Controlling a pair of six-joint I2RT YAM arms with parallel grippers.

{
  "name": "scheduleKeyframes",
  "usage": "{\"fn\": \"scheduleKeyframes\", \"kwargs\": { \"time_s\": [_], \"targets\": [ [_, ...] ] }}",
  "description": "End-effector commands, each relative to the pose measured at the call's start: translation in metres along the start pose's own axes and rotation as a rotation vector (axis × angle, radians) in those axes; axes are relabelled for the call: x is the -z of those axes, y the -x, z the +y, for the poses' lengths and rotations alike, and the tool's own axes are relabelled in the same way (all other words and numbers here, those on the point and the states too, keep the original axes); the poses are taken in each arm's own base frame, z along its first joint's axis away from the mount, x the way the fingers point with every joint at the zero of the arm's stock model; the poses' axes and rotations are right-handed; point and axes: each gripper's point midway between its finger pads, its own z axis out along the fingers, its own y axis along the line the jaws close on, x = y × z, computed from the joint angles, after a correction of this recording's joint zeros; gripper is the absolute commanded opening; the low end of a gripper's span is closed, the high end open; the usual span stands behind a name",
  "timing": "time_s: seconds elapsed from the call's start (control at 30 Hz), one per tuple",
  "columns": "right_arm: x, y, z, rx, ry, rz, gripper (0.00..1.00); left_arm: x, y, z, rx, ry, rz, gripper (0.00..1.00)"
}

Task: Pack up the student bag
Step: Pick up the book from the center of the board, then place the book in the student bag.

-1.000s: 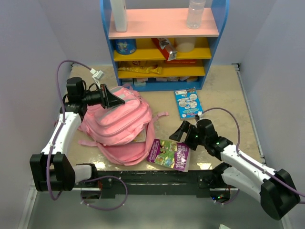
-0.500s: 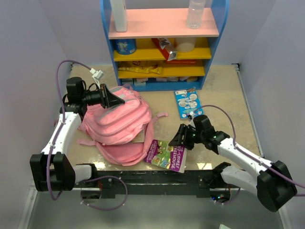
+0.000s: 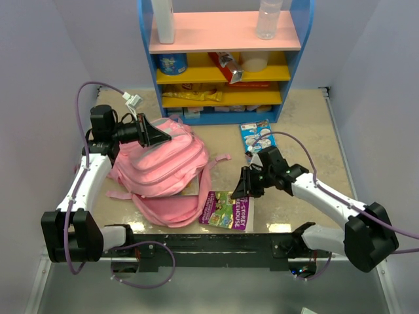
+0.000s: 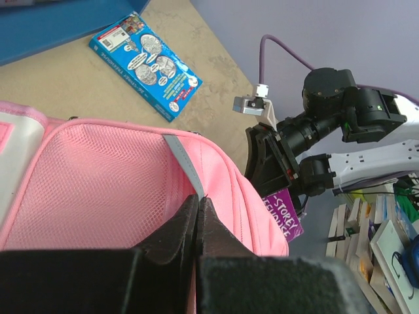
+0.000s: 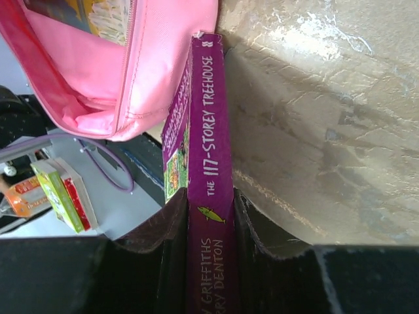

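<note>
The pink student bag [image 3: 163,167] lies open on the left of the table, mouth toward the near edge. My left gripper [image 3: 167,136] is shut on its top rim beside the grey zip strip [image 4: 186,163], holding it up. A purple book [image 3: 226,209] lies by the bag's mouth at the table's near edge. My right gripper [image 3: 242,193] is shut on the purple book's [image 5: 208,157] spine, a finger [image 5: 163,242] pressed against each cover. Another book [image 5: 85,16] shows inside the bag [image 5: 131,59].
A blue book [image 3: 257,139] lies flat right of the bag, behind my right arm. A blue shelf unit [image 3: 222,59] with bottles, tins and packets stands at the back. Purple cables loop over both arms.
My right gripper has moved left onto the purple book and closed from wide open onto its spine. The book has shifted slightly. The left gripper and the bag have not moved.
</note>
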Motion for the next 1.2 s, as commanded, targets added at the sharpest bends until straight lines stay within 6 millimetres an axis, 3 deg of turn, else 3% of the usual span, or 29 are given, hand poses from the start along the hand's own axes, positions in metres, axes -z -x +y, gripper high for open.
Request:
{"fn": "scheduleKeyframes", "kwargs": {
  "time_s": [0.0,0.2,0.33,0.53,0.63,0.77,0.8,0.9,1.0,1.1,1.17],
  "targets": [
    [0.011,0.004,0.027,0.086,0.087,0.029,0.00,0.005,0.036,-0.030,-0.172,-0.068,-0.072,0.00],
    [0.034,0.021,0.078,0.120,0.251,-0.016,0.00,0.005,0.037,-0.030,-0.185,-0.063,-0.070,0.00],
    [0.061,0.040,0.132,0.102,0.471,-0.090,0.00,0.006,0.037,-0.031,-0.189,-0.057,-0.076,0.00],
    [0.089,0.050,0.169,0.079,0.628,-0.104,0.00,0.006,0.040,-0.033,-0.203,-0.056,-0.078,0.00],
    [0.094,0.056,0.178,0.073,0.672,-0.125,0.00,0.007,0.040,-0.033,-0.206,-0.054,-0.078,0.00],
    [0.068,0.067,0.163,0.010,0.662,-0.135,0.00,0.008,0.043,-0.038,-0.219,-0.060,-0.088,0.00],
    [0.051,0.065,0.150,-0.071,0.648,-0.107,0.00,0.009,0.044,-0.040,-0.218,-0.064,-0.088,0.00],
    [0.034,0.075,0.144,-0.076,0.665,-0.153,0.00,0.009,0.047,-0.046,-0.221,-0.073,-0.087,0.00],
    [0.011,0.095,0.136,-0.103,0.612,-0.212,0.00,0.011,0.050,-0.051,-0.225,-0.080,-0.083,0.00],
    [-0.003,0.112,0.145,-0.103,0.605,-0.279,0.00,0.012,0.053,-0.054,-0.229,-0.084,-0.084,0.00],
    [-0.029,0.119,0.149,-0.084,0.538,-0.314,0.00,0.012,0.052,-0.055,-0.230,-0.086,-0.084,0.00]
  ]
}}
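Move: The right gripper already holds the purple book by its spine. The bag's open mouth lies about 15 cm to its left and 3 cm ahead, roughly level with it. The bag's lower panel rests on the board some 25 cm left and 2 cm back, and the loose strap about 6 cm left and 16 cm ahead, both some 8 cm lower. From the left gripper, the mouth is about 8 cm right, 9 cm back and 14 cm below. Keep the right fingers shut on the spine and lift the book about 14 cm while carrying it left, tipping the hand some 30 degrees so the fingers point nearly level at the bag. Then bring it down about 8 cm, still going left and now forward, feeding the leading end into the mouth. Keep the left gripper pinched on the bag's upper edge, easing it up slightly at the end. ##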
